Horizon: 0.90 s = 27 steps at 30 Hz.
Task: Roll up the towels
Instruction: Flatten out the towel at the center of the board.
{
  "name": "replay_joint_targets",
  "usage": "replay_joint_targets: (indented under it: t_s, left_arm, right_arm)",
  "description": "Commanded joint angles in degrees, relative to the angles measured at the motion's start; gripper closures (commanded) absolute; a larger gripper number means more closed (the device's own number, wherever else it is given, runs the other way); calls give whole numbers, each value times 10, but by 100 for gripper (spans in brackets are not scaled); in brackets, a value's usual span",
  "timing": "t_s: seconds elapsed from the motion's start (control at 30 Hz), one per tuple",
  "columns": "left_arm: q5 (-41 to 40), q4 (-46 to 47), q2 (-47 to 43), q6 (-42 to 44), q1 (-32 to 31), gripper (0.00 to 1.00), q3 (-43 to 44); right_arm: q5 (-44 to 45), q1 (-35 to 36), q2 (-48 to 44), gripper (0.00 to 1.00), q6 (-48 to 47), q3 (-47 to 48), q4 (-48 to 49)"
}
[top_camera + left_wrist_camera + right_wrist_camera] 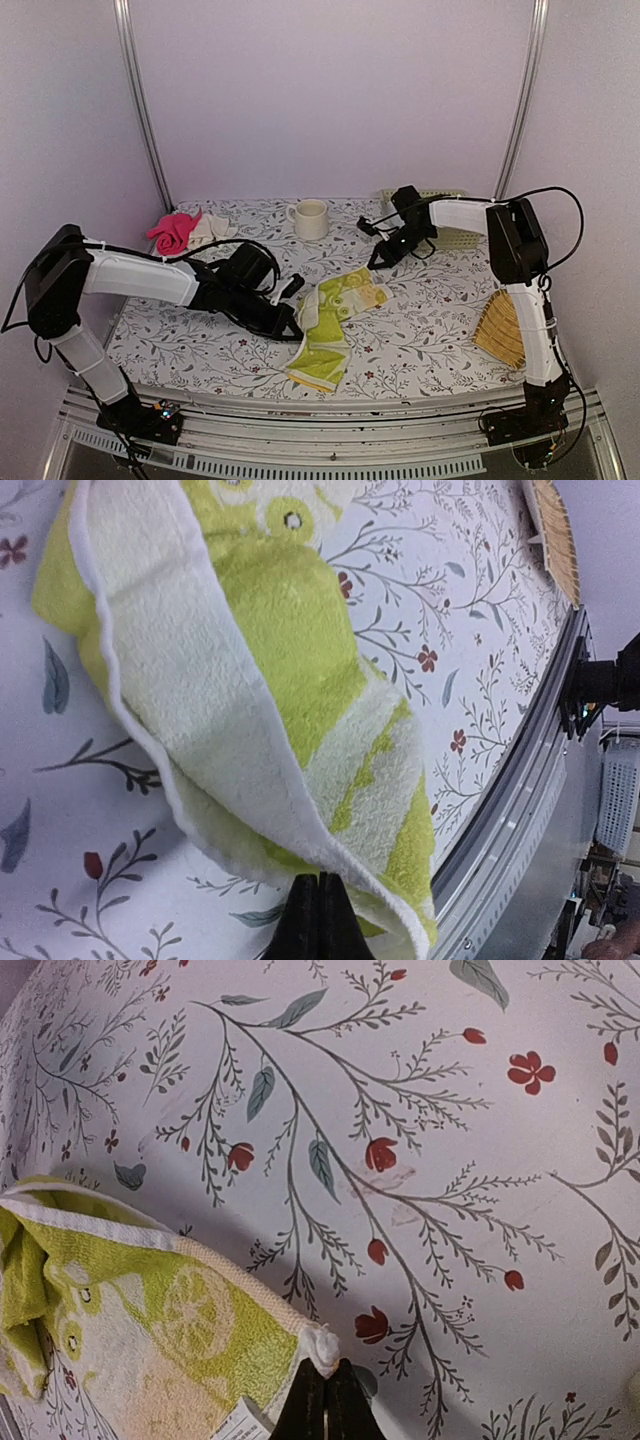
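Observation:
The yellow-green and cream patterned towel (335, 320) lies crumpled and partly folded on the floral table, near the front middle. My left gripper (297, 318) is at its left edge. In the left wrist view its fingertips (318, 898) are pressed together on a folded edge of the towel (280, 680). My right gripper (377, 263) is at the towel's far right corner. In the right wrist view it (325, 1372) is shut on the white corner tip of the towel (150, 1330). The pale blue towel is out of view.
A cream mug (311, 218) stands at the back middle. A pink cloth (172, 232) and a cream cloth (210, 230) lie at the back left. A pale green basket (452, 236) is at the back right. A yellow bamboo tray (500, 328) leans at the right edge.

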Motion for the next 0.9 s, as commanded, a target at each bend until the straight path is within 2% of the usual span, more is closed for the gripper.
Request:
replay_joint_targets:
  t_s: [0.0,0.17,0.27,0.4,0.47,0.53,0.6,0.63,0.73,0.8,0.87]
  left_arm:
    - [-44,-57,-20,48,26,100,52]
    - [-110,-149,-86,90,43,100,131]
    - [-132,-197,-125,100,43,100,176]
    - [-126,-206,-169,96,42,100,148]
    - [-138,-203,-176,93,42,100,117]
    - [-130,-192,-174,91,43,100,88]
    - [-118,-186,-160,92,43,99,71]
    - [-114,-189,-148,90,43,95,68]
    - [-122,-187,-112,80,43,79,63]
    - [-138,-181,-90,70,43,67,62]
    - [-163,-179,-64,59,44,62,66]
  right_arm:
    - [-34,3,-43,98,-15,24,-16]
    - [-52,2,-183,98,-29,-6,-24]
    - [-89,2,-289,98,-61,-76,-32]
    - [-134,16,-452,98,-190,-285,-35]
    - [-78,51,-506,97,-287,-388,-60]
    - [22,80,-524,91,-333,-470,-81]
    - [59,80,-528,83,-344,-513,-109]
    - [65,76,-534,75,-343,-526,-120]
    - [43,59,-577,59,-343,-525,-150]
    - [7,35,-602,54,-339,-496,-158]
    - [-1,5,-595,50,-303,-463,-125]
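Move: Both grippers are shut on the green towel. Its middle lies about 7 cm right of the left gripper, 6 cm ahead and 4 cm lower, and from the right gripper some 17 cm back and 7 cm to the left. Also from the right gripper, the mug stands 14 cm ahead and 12 cm left, the basket 18 cm ahead and 11 cm right, and the woven tray 20 cm back and 24 cm right. Fling the pinched towel up with both arms: whip the right gripper some 23 cm up, then back towards you and down, about 26 cm back and 10 right in all, turning it roughly 30 degrees counter-clockwise. Lift the left forward and up alongside, then drop it again while easing left. Open both on the way down, letting go. ##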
